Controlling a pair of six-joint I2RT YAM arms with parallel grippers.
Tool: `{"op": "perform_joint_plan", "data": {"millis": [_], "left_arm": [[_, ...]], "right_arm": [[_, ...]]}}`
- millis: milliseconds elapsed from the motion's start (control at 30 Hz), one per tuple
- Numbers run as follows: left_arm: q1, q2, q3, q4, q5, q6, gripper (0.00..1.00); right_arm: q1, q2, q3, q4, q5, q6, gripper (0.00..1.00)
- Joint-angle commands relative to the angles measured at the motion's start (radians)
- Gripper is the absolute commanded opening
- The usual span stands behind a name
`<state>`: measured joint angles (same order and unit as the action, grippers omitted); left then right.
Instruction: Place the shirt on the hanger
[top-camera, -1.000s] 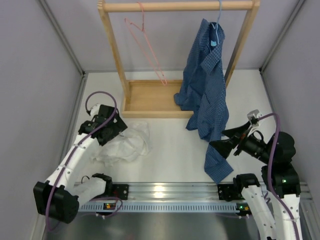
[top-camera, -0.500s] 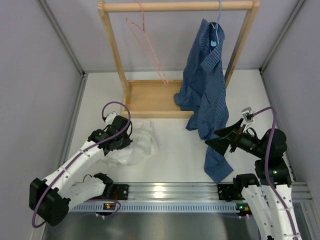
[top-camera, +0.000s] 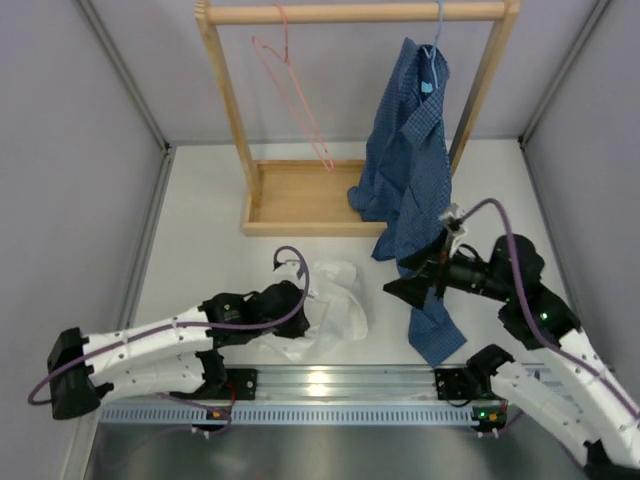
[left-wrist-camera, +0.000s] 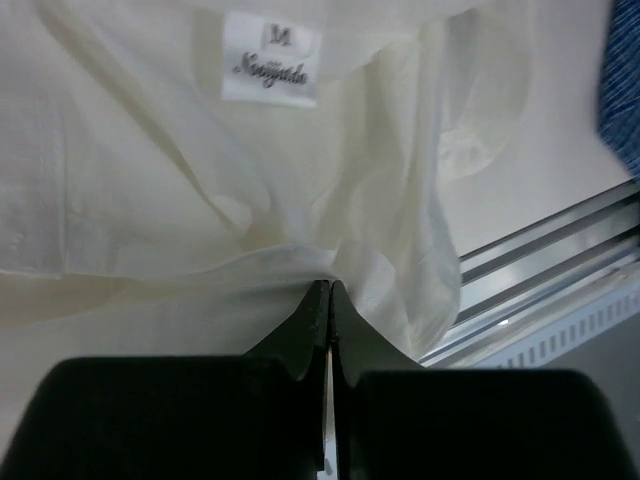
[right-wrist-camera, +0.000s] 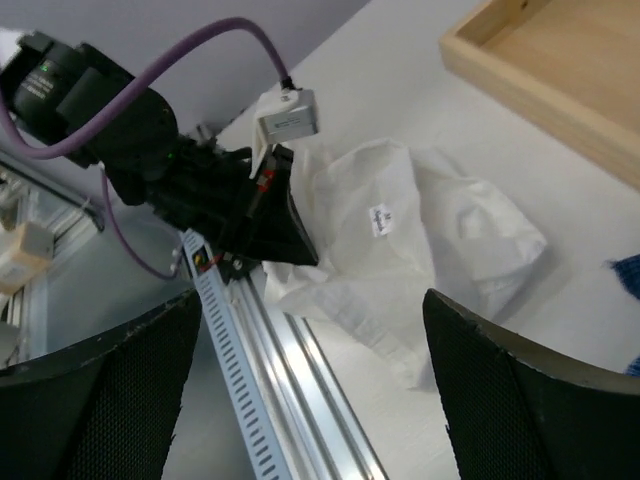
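The white shirt (top-camera: 338, 312) lies crumpled on the table near the front rail, its collar label (left-wrist-camera: 270, 70) facing up. My left gripper (top-camera: 302, 303) is shut on a fold of its cloth, and in the left wrist view the jaws (left-wrist-camera: 328, 292) meet with the shirt (left-wrist-camera: 200, 170) bunched at their tips. My right gripper (top-camera: 398, 290) hovers open just right of the shirt, pointing at it. Its wide-set fingers (right-wrist-camera: 110, 390) frame the shirt (right-wrist-camera: 430, 240) and the left gripper (right-wrist-camera: 262, 228). The pink hanger (top-camera: 292, 95) hangs bare from the rack's top bar.
A wooden rack with a tray base (top-camera: 300, 198) and top bar (top-camera: 350, 12) stands at the back. A dark blue checked shirt (top-camera: 412, 180) hangs on a light blue hanger (top-camera: 432, 60), its tail reaching the table by my right arm. A metal rail (top-camera: 330, 382) runs along the front edge.
My left gripper shut on the shirt and dragged it right along the table front. My right arm swung left and lower toward the shirt.
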<state>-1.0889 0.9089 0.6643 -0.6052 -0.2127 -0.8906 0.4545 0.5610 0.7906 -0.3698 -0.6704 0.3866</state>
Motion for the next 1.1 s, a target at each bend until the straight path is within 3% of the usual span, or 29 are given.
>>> {"op": "perform_joint_plan", "data": {"millis": [0,33,100,233,533,633,667,733,767,833,867,967,1000,1067], "left_arm": [[-0.074,0.018,-0.054,0.028,-0.082,-0.082,0.0],[-0.084,-0.001,-0.075,0.03,-0.096,-0.103,0.0],[-0.086,-0.037,-0.095,0.027,-0.099,-0.108,0.0],[-0.089,-0.096,-0.112,0.028,-0.076,-0.091,0.0],[-0.089,-0.15,-0.137,0.025,-0.057,-0.093,0.0],[-0.089,-0.166,-0.135,0.025,-0.062,-0.093,0.0],[-0.089,-0.171,-0.135,0.025,-0.066,-0.094,0.0],[-0.089,-0.189,-0.124,0.018,-0.076,-0.084,0.0],[-0.089,-0.196,-0.115,0.007,-0.1,-0.082,0.07],[-0.089,-0.206,-0.056,-0.059,-0.143,-0.064,0.26],[-0.089,-0.209,-0.025,-0.088,-0.193,-0.054,0.53],[-0.089,-0.203,0.15,-0.181,-0.287,0.016,0.75],[-0.089,-0.191,0.202,-0.198,-0.31,0.036,0.93],[-0.089,-0.174,0.343,-0.209,-0.344,0.116,0.98]], "right_arm": [[0.352,0.149,0.018,-0.026,0.39,-0.08,0.88],[0.424,0.236,0.03,-0.024,0.587,-0.1,0.89],[0.534,0.351,0.018,0.024,0.739,-0.115,0.88],[0.538,0.492,-0.066,0.242,0.718,-0.106,0.81],[0.538,0.853,-0.059,0.451,0.645,-0.15,0.7],[0.541,0.915,-0.065,0.52,0.606,-0.153,0.56],[0.544,0.913,-0.065,0.537,0.608,-0.153,0.42],[0.556,0.866,-0.065,0.529,0.659,-0.161,0.25],[0.561,0.831,-0.065,0.525,0.667,-0.167,0.11],[0.566,0.726,-0.051,0.473,0.732,-0.179,0.01],[0.564,0.693,-0.036,0.439,0.75,-0.189,0.0],[0.564,0.594,0.039,0.274,0.804,-0.227,0.0],[0.564,0.553,0.056,0.24,0.81,-0.242,0.0],[0.564,0.51,0.096,0.16,0.816,-0.253,0.0]]}}
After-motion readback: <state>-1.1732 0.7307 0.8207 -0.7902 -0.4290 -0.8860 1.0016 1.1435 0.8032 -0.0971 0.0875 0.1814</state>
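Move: The white shirt's right part, which the right hand will pinch, lies about 11 cm left of it, 5 cm ahead and some 25 cm below. The blue shirt's lower end is about 7 cm to that hand's right, level with it fore and aft; the rack's front bar runs some 18 cm ahead, its middle 18 cm left. The left hand already holds the white shirt; the same right part is about 8 cm to its right and 5 cm ahead. The right fingers pinch the white shirt's right part after swooping some 25 cm down, left and a little forward while tipping about 35 degrees downward; still gripping, they then lift about 13 cm. The left hand first eases down and back with its shut grip, stays there, then opens wide, lets go and rises some 9 cm, clear of the cloth. ##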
